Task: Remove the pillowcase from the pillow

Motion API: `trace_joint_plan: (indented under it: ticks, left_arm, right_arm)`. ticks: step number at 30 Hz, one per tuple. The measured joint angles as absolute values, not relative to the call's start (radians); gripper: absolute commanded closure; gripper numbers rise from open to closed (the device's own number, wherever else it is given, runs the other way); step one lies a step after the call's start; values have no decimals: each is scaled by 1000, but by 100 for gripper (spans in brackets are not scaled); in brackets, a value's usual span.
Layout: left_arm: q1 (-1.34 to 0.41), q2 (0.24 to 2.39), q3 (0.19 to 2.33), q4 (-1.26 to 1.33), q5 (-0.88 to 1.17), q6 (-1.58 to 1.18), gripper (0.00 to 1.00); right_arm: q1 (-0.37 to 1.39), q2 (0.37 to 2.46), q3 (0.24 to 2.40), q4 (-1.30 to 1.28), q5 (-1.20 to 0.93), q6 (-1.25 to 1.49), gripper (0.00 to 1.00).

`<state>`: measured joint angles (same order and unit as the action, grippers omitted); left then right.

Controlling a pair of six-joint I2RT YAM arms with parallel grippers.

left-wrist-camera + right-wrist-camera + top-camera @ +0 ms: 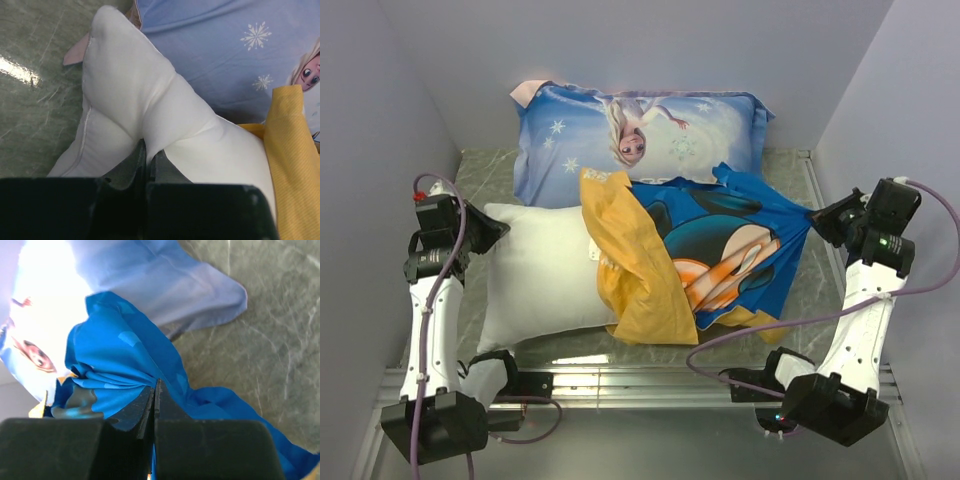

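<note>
The pillowcase (725,250) is blue with a Mickey print and has a yellow-orange turned-back part (635,275). It covers the right half of the white pillow (535,275), whose left half lies bare. My left gripper (490,228) is shut on the pillow's far left corner; in the left wrist view the jaws (148,147) pinch a fold of the white pillow (140,95), with the yellow fabric (292,145) at the right. My right gripper (817,215) is shut on the pillowcase's right edge; the right wrist view shows the gripper (156,385) clamped on bunched blue fabric (120,355).
The blue Elsa-printed pillow (640,130) lies behind, against the back wall, touching both; it also shows in the left wrist view (215,50) and the right wrist view (150,275). Walls close in on the left, right and back. A grey marbled tabletop (840,290) lies underneath.
</note>
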<state>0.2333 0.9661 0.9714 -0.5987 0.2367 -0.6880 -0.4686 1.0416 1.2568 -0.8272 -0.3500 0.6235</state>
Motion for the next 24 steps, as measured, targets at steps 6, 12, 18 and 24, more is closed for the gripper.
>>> trace_joint_plan:
  ticks: [6,12,18,24]
  left_arm:
    - [258,982,945,-539,257,-689,94]
    - [252,1000,917,-505,194,-636,34]
    - [232,940,927,-479,141,-610,25]
    - [9,846,1016,-499,-1,-592,24]
  right_arm:
    - [-278,1058,1217,-780,-217,607,100]
    - [-98,1070,1088,-649,-79,604,84]
    - [-16,1065,1024,-591,5,579,36]
    - [75,954,1038,-593,70,546,29]
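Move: The left hand still pinches the white pillow's far-left part; the pillow's bare middle is about 9 cm to its right, 8 cm back and 6 cm below. The right hand holds the pillowcase's blue edge taut, with the pillowcase's middle some 22 cm to its left, 8 cm back and 12 cm below. The Elsa pillow's middle lies roughly 15 cm ahead of the right hand and 28 cm to its left. Right hand lowers the blue edge about 7 cm, also leftward; both hands open, let go and rise. ##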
